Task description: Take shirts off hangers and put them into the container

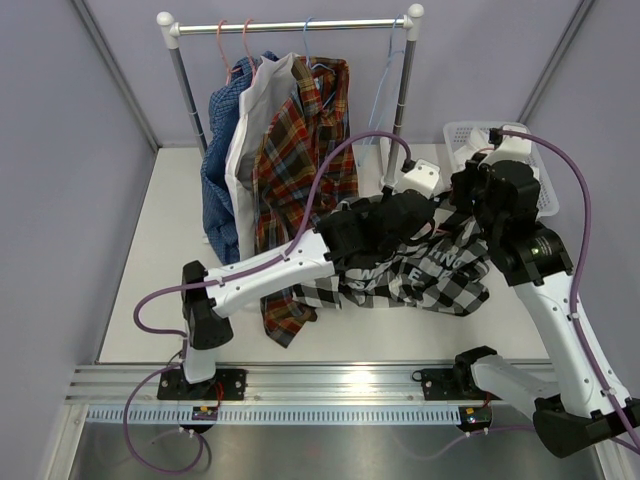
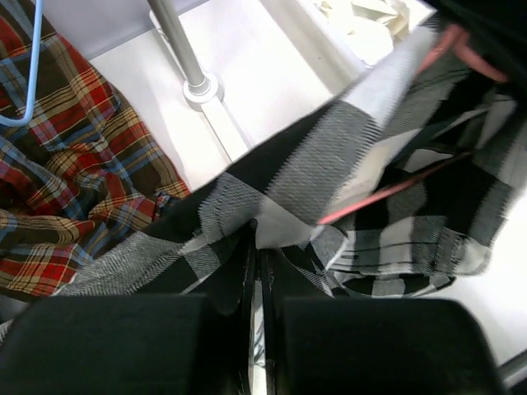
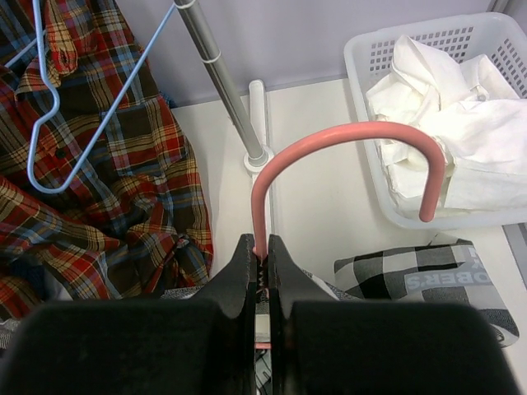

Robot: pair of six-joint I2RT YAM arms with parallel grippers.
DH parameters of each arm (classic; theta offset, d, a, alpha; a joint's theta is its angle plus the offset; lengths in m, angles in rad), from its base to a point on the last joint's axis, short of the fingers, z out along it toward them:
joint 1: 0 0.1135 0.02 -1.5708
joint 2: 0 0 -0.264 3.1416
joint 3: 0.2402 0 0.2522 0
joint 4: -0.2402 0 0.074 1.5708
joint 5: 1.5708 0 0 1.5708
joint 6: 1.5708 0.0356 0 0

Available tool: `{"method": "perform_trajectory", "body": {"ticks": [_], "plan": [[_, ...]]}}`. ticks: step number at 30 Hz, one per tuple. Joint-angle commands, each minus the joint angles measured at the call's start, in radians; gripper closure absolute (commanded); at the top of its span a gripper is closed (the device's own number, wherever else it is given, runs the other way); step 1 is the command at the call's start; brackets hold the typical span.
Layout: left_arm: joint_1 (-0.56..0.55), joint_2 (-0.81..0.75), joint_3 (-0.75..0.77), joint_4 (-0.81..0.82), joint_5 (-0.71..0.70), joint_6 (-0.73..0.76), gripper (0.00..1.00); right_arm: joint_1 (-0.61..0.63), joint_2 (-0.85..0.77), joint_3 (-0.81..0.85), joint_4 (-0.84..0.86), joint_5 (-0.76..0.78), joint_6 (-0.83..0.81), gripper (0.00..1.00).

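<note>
The black-and-white checked shirt (image 1: 425, 280) hangs between my two arms, low over the table, still on a pink hanger (image 3: 346, 136). My left gripper (image 2: 257, 240) is shut on a fold of its fabric (image 2: 329, 164); in the top view it (image 1: 425, 222) sits at the shirt's upper edge. My right gripper (image 3: 262, 245) is shut on the pink hanger's stem just below the hook, to the right of the left one (image 1: 462, 205). The white container (image 3: 362, 58) at the right holds a crumpled white shirt (image 3: 445, 123).
On the rail (image 1: 290, 25) hang a blue checked shirt (image 1: 220, 150), a white shirt (image 1: 255, 120) and a red-orange plaid shirt (image 1: 300, 140) whose tail reaches the table. An empty light blue hanger (image 3: 49, 123) hangs beside the rack's right post (image 3: 222, 82).
</note>
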Motion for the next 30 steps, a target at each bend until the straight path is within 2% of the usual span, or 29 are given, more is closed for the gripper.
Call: {"method": "perform_trajectory", "body": {"ticks": [1, 6, 13, 22, 25, 30], "plan": [[0.021, -0.07, -0.037, 0.047, -0.086, 0.021, 1.0, 0.012, -0.036, 0.037, -0.003, 0.024, -0.01, 1.0], [0.046, -0.175, -0.138, 0.046, -0.148, 0.069, 1.0, 0.012, -0.088, 0.021, -0.044, 0.033, -0.027, 1.0], [0.135, -0.282, -0.29, 0.046, -0.145, 0.037, 1.0, 0.012, -0.123, 0.035, -0.099, 0.053, -0.021, 1.0], [0.219, -0.345, -0.341, 0.047, -0.139, 0.063, 1.0, 0.012, -0.178, 0.038, -0.115, -0.03, -0.033, 1.0], [0.247, -0.364, -0.364, 0.049, -0.111, 0.066, 1.0, 0.012, -0.201, 0.038, -0.121, -0.022, -0.021, 1.0], [0.268, -0.367, -0.399, 0.05, 0.024, 0.058, 1.0, 0.012, -0.237, 0.04, -0.096, -0.05, -0.005, 1.0]]}}
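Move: My left fingers are shut on the black-and-white shirt; the red plaid shirt hangs some 20 cm to their left and 8 cm ahead. The pink hanger is about 6 cm to their right, 2 cm farther out and slightly below, and the empty blue hanger about 15 cm ahead and 8 cm left. From my right hand, holding the pink hanger's hook, the black-and-white shirt's bulk lies about 5 cm left, 10 cm back and 18 cm below. I keep the black-and-white shirt pinched in my left hand and haul it about 13 cm left and a little forward, away from the pink hanger and towards the red plaid shirt, turning roughly 10 degrees counter-clockwise. My right hand keeps its grip on the hanger hook and draws it back about 6 cm, rising slightly. ##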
